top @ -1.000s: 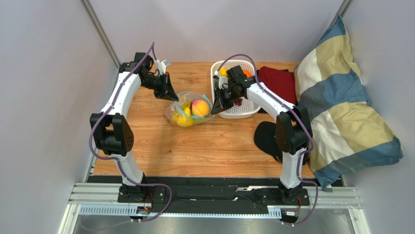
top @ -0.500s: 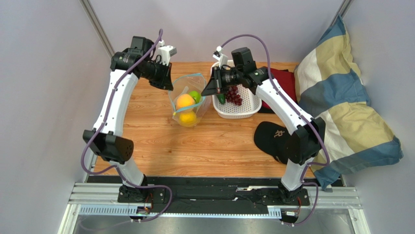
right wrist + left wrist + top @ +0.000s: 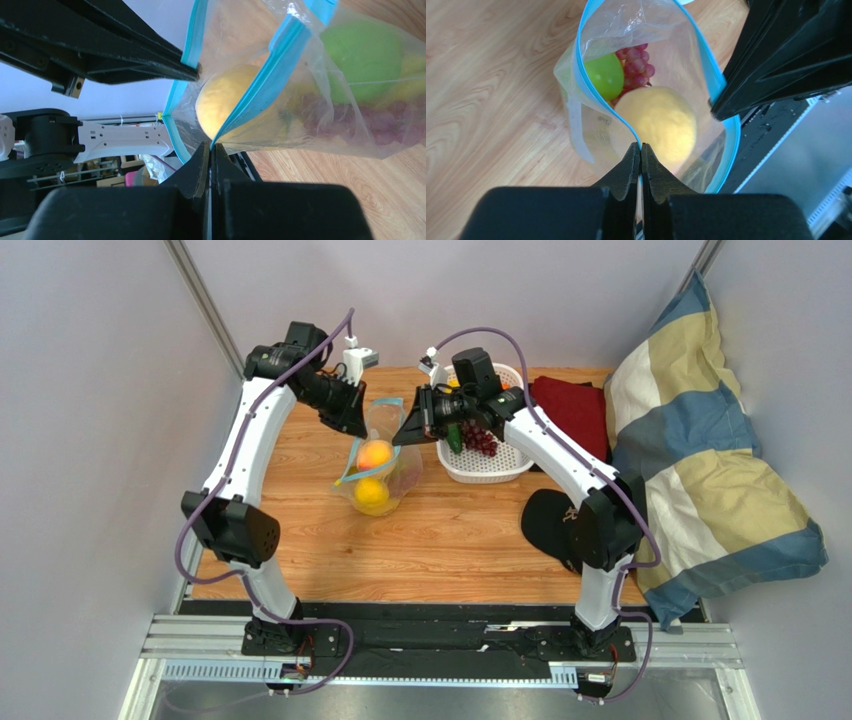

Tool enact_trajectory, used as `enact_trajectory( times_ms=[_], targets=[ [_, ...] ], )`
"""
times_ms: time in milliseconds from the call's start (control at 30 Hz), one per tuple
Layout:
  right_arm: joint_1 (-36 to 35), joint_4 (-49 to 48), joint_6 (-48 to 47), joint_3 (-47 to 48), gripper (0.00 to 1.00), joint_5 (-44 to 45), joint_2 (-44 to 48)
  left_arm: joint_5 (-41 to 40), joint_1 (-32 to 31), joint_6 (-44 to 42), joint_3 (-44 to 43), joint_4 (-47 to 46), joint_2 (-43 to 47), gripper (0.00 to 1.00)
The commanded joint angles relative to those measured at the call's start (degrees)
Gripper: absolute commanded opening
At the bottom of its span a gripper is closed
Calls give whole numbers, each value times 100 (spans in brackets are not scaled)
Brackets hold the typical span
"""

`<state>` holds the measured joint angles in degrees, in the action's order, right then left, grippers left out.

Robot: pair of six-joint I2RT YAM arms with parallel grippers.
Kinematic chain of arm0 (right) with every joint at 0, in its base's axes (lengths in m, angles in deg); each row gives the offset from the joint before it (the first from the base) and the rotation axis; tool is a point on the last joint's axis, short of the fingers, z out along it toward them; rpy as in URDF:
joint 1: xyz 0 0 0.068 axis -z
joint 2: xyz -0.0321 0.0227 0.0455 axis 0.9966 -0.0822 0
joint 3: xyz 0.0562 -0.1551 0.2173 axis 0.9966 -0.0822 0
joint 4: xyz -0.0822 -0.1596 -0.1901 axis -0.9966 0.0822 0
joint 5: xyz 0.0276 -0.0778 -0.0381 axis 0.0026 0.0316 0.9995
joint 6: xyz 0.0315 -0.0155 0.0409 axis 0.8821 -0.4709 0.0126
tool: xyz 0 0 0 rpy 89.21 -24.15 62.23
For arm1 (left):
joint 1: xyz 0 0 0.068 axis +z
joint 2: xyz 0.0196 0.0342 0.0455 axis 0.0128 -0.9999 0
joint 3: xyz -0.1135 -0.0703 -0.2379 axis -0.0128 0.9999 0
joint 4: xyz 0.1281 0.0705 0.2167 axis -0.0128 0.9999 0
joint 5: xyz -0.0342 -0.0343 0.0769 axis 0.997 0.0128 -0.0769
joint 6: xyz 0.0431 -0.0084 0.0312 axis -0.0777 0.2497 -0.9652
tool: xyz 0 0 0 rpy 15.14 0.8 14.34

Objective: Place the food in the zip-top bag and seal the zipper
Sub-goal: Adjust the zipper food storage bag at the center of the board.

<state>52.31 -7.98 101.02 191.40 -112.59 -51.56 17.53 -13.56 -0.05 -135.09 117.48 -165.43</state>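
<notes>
The clear zip-top bag [image 3: 383, 462] hangs upright between my two grippers, its mouth held open. Its teal zipper [image 3: 576, 70] runs round the mouth. My left gripper [image 3: 362, 427] is shut on one side of the rim [image 3: 640, 146]. On the opposite side my right gripper [image 3: 403, 436] is shut on the rim too [image 3: 211, 145]. Food lies inside the bag: a yellow fruit [image 3: 657, 122], a green fruit [image 3: 603, 75], purple grapes [image 3: 636, 57] and an orange fruit [image 3: 375, 453]. I cannot tell whether the bag's bottom touches the table.
A white lattice basket [image 3: 500, 470] stands right of the bag with more grapes [image 3: 481, 438] and a green piece in it. Right of it lies a dark red cloth [image 3: 572, 410]. A black cap [image 3: 553, 525] and a striped pillow [image 3: 700, 460] are at the right.
Both grippers have raised the bag higher and carried it slightly left. The right gripper has left the basket side.
</notes>
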Motion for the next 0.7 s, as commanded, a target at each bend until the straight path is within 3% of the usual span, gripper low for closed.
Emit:
enact_trajectory(
  times_ms=[0,200,300,333,367,400,433,500,533,633,667],
  targets=[
    [-43,-700,719,29,0,-79,-123,925,-10,-302,-30,-28,-302,9],
    [10,-691,807,-164,0,-95,-80,926,-1,-164,-197,-159,-172,10],
    [168,-586,799,-357,0,-209,34,785,34,48,31,-441,65,19],
    [220,-551,772,-497,0,-219,130,846,69,40,75,-450,118,26],
    [317,-550,781,-594,0,-210,175,933,130,83,267,-494,215,41],
    [352,-542,781,-674,0,-201,210,1047,252,153,452,-581,494,46],
    [379,-550,763,-761,0,-201,228,1423,584,285,715,-1069,723,50],
    [397,-612,781,-797,0,-227,219,1916,1095,846,1751,-1774,1563,69],
    [397,-673,807,-806,0,-236,210,2110,1593,1005,2111,-2456,1865,84],
    [397,-779,913,-719,0,-262,123,2613,2089,701,3456,-3303,3165,91],
    [397,-796,974,-605,0,-271,96,2456,2265,429,4086,-3481,3534,99]
  ],
)
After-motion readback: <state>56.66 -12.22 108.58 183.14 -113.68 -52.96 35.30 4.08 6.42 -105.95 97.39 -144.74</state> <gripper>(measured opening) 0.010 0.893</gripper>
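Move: The left fingers still pinch the bag's blue zipper rim; the filled bag's middle lies roughly 3 cm to their right, level fore and aft, and 10 cm below. The peach inside is about 2 cm right and 6 cm below, level fore and aft; the basket sits some 27 cm right, 11 cm farther out, 20 cm below. From the right hand, which pinches the opposite rim, the bag's middle is about 3 cm left, 1 cm ahead and 10 cm below. Left hand dips 3 cm, opens, frees the rim and swings left; right keeps pinching, lowering about 5 cm. ##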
